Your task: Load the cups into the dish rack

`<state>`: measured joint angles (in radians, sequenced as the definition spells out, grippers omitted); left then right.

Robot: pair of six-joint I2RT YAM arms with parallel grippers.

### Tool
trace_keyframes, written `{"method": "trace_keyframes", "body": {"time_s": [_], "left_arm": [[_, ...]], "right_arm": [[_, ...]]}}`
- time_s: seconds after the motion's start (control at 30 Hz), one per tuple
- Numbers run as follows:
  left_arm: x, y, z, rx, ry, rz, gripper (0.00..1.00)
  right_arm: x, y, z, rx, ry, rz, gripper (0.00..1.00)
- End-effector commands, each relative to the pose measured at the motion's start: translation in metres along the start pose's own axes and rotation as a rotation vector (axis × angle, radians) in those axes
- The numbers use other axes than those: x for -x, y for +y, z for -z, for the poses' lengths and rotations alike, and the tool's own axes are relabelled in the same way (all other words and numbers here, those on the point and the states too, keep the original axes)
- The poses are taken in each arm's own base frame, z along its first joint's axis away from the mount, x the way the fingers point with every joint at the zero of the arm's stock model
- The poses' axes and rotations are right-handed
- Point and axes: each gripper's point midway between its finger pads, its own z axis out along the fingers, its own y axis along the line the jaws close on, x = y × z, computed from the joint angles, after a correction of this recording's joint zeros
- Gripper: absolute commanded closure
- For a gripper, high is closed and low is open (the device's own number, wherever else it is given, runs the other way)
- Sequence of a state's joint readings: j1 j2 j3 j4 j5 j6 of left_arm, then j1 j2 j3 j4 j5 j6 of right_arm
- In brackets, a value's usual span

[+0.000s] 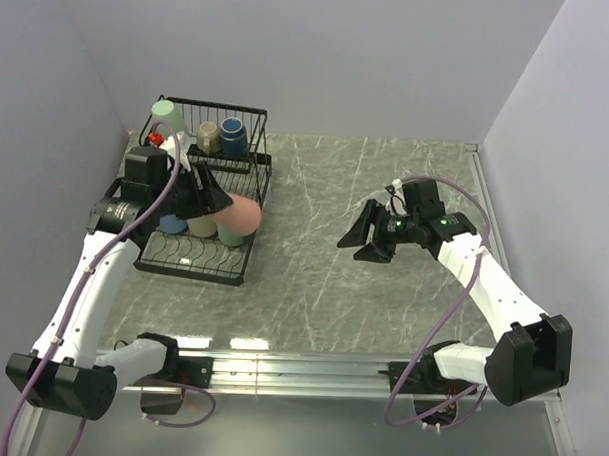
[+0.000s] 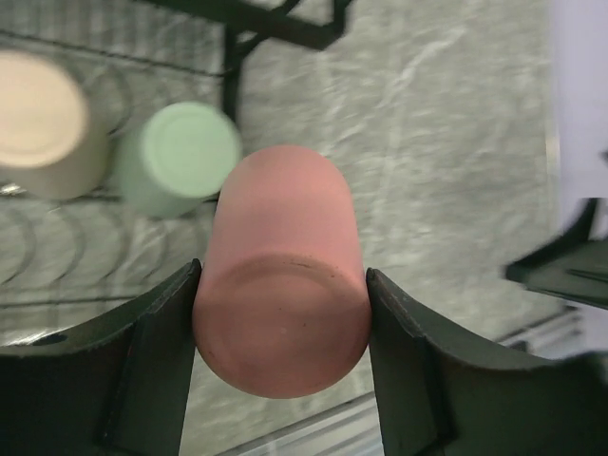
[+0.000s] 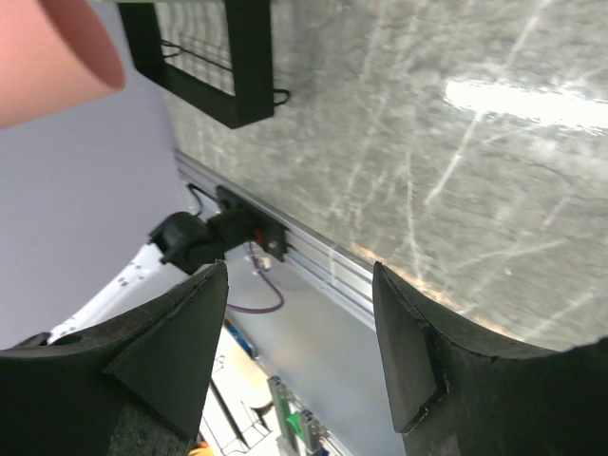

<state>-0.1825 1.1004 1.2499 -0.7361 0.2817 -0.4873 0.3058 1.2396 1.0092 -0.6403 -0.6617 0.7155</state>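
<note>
My left gripper (image 1: 217,198) is shut on a salmon cup (image 1: 247,216), gripping it by its base end and holding it on its side over the right edge of the dish rack (image 1: 238,276). In the left wrist view the salmon cup (image 2: 282,285) fills the gap between both fingers. Below it, upside down on the lower tier, stand a pale green cup (image 2: 180,157) and a beige cup (image 2: 38,123); a light blue cup (image 1: 172,223) stands beside them. The basket tier holds a beige mug (image 1: 208,137), a dark-blue cup (image 1: 233,135) and a pale green cup (image 1: 168,113). My right gripper (image 1: 362,236) hangs open and empty above the table's middle.
The rack sits against the left wall (image 1: 48,129). The marbled table top (image 1: 312,288) runs to the right wall, with a metal rail (image 1: 300,366) along its near edge. In the right wrist view the open gripper (image 3: 299,285) points toward the rack corner (image 3: 249,66).
</note>
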Motion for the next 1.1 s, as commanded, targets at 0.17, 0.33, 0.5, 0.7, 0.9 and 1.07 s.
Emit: {"method": "trace_keyframes", "body": {"time_s": [0.17,0.33,0.5,0.7,0.9,1.07], "left_arm": [[-0.016,0.05,0.009,0.225,0.029,-0.105,1.0],[-0.028,0.065,0.004,0.272,0.064,-0.115,1.0],[-0.036,0.076,-0.006,0.302,0.086,-0.116,1.0],[-0.039,0.1,-0.02,0.408,0.109,-0.098,1.0],[-0.042,0.113,-0.035,0.465,0.126,-0.077,1.0],[-0.046,0.117,-0.042,0.469,0.137,-0.08,1.0]], "right_arm": [[-0.009,-0.011,0.004,-0.027,-0.001,0.038,0.33],[-0.011,-0.014,0.004,-0.039,0.009,0.038,0.33],[-0.011,-0.014,0.003,-0.038,0.014,0.032,0.34],[-0.009,-0.013,0.002,-0.042,0.016,0.025,0.35],[-0.01,-0.016,0.0,-0.047,0.019,0.014,0.36],[-0.009,-0.018,-0.002,-0.055,0.018,0.007,0.36]]}}
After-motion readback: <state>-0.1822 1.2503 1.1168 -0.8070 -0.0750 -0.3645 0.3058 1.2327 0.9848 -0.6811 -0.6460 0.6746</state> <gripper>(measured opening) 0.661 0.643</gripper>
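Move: The peach cup is already in the left hand. Its place, the open part of the rack's lower tier in front of the beige cup, lies about 7 cm to that hand's left, roughly level fore-and-aft, and some 22 cm below. The beige cup stands about 6 cm ahead and 7 cm left, the green cup 6 cm ahead with hardly any sideways offset, the blue cup 6 cm ahead and 14 cm left, all some 21 cm lower. From the empty right hand that open place is about 35 cm left, 5 cm ahead and 14 cm below. The peach cup is lowered by the left hand about 12 cm and carried some 6 cm left, in over the open front part of the rack's lower tier, easing back a little at first and then forward again. Meanwhile the wrist turns nearly 30 degrees, bringing the fingers to point more steeply down, and they keep their hold around the cup. ##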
